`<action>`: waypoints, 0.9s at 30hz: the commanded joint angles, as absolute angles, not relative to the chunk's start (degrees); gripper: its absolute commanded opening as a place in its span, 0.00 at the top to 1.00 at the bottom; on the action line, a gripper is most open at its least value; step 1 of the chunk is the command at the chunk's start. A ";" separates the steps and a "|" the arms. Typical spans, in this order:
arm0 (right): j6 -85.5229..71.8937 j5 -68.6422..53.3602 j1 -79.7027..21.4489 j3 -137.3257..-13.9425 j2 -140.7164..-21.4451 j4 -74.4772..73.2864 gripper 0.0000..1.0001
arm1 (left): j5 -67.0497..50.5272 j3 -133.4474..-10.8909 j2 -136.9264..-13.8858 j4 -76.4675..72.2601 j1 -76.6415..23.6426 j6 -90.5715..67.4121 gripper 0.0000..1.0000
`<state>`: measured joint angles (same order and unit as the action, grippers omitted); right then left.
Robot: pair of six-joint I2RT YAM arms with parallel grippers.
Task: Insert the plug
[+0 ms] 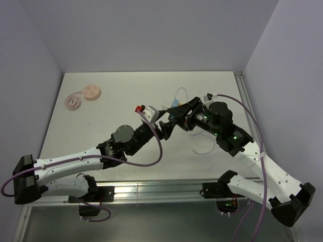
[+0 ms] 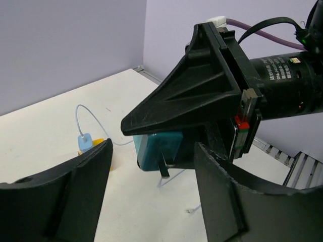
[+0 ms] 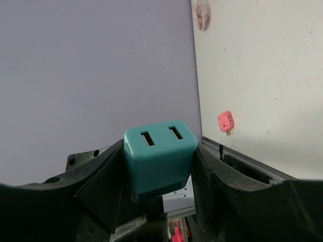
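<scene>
A teal charger block [image 3: 157, 154] with two slots on its face sits clamped between my right gripper's [image 3: 159, 164] black fingers, held above the table. In the left wrist view its [image 2: 160, 147] metal prongs point down. My left gripper [image 2: 153, 157] stands open at about the same height, with the block's end between its fingers [image 2: 81, 181]. In the top view the two grippers, left [image 1: 165, 127] and right [image 1: 174, 115], meet at the table's middle. A light-blue plug [image 2: 85, 137] on a thin white cable lies on the table against a yellow piece [image 2: 97, 143].
The cable's small free end [image 2: 192, 210] lies on the table under the right gripper. A pink adapter [image 3: 225, 122] rests on the table. A pink disc [image 1: 92, 93] and a pink coil [image 1: 73, 102] sit at the far left. A metal rail [image 1: 151, 190] runs along the near edge.
</scene>
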<state>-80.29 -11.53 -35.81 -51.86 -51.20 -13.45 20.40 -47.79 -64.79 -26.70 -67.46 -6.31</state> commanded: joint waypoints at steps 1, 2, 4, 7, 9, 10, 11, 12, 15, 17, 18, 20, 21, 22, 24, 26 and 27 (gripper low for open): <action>-81.12 -10.02 -36.91 -54.40 -50.01 -12.57 1.00 | 21.54 -50.98 -65.82 -29.62 -67.76 -4.57 0.34; -81.12 -10.11 -37.09 -54.40 -50.18 -12.31 1.00 | 21.62 -51.32 -66.18 -29.10 -67.76 -4.48 0.36; -81.21 -9.93 -37.70 -54.75 -50.27 -12.13 1.00 | 21.62 -51.85 -66.80 -29.00 -67.76 -4.31 0.44; -81.04 -9.23 -38.67 -55.20 -50.36 -12.57 1.00 | 21.97 -51.94 -67.15 -29.27 -67.76 -4.04 0.51; -81.39 -8.97 -39.02 -55.02 -50.19 -12.39 1.00 | 22.32 -52.21 -67.67 -29.09 -67.76 -3.95 0.52; -81.39 -8.88 -39.37 -55.11 -50.19 -12.04 1.00 | 22.59 -52.38 -68.02 -28.92 -67.76 -3.96 0.55; -81.39 -8.62 -39.72 -55.19 -50.19 -12.13 1.00 | 23.02 -52.82 -68.29 -28.65 -67.76 -3.96 0.58; -81.30 -8.53 -39.90 -55.54 -50.10 -12.13 1.00 | 23.29 -52.91 -68.81 -28.48 -67.76 -4.04 0.61; -78.77 -9.75 -40.60 -56.16 -50.53 -11.69 0.89 | 23.38 -53.00 -68.73 -28.47 -67.76 -3.69 1.00; -73.17 -11.59 -40.52 -56.69 -50.71 -11.60 0.50 | 23.03 -51.60 -67.77 -28.74 -67.76 -2.47 1.00; -70.78 -13.43 -40.17 -57.04 -50.97 -12.47 0.37 | 22.94 -50.98 -66.11 -28.83 -67.68 -2.20 1.00; -64.73 -19.11 -37.29 -57.22 -51.15 -15.11 0.18 | 20.06 -48.88 -62.52 -26.65 -66.72 -2.02 1.00; -62.43 -19.16 -35.79 -56.96 -50.89 -15.12 0.18 | 18.65 -48.17 -61.10 -26.63 -65.93 -2.54 1.00; -60.05 -23.68 -34.29 -56.52 -50.63 -14.77 0.17 | 16.02 -47.21 -59.43 -25.50 -65.05 -3.24 1.00; -53.72 -27.84 -30.61 -56.16 -49.58 -15.55 0.16 | 11.62 -44.04 -54.00 -24.70 -61.72 -5.35 1.00; -49.59 -33.21 -29.01 -54.94 -48.35 -14.32 0.16 | 5.56 -40.98 -50.29 -24.09 -60.04 -6.41 0.99; -48.53 -35.31 -27.35 -54.58 -47.47 -13.19 0.18 | 3.80 -40.35 -47.23 -23.39 -58.72 -6.85 1.00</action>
<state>-59.07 -24.27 -30.30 -54.22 -50.50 -15.16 13.17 -42.33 -53.93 -23.16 -61.34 -4.62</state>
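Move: The teal plug, pinched in the right hand's fingertips, sits in front of the left hand's open fingers, about 2 cm ahead and 3 cm to that hand's right, nearly level. From the right hand it lies some 1 cm ahead and 1 cm left. The yellow block is on the table roughly 28 cm ahead, 8 cm right and 31 cm below the left hand, and the white block beside it about 28 cm ahead, straight out, 32 cm below. The left fingers close onto the teal plug, pinching it by its prong end, as the hand noses in about 1.5 cm to the right and forward. The right hand keeps its grip until then, opens, eases back 1 to 2 cm and swings its fingertips down and counter-clockwise some 20 degrees. The left hand then draws away to the left with the plug, about 5 cm. ##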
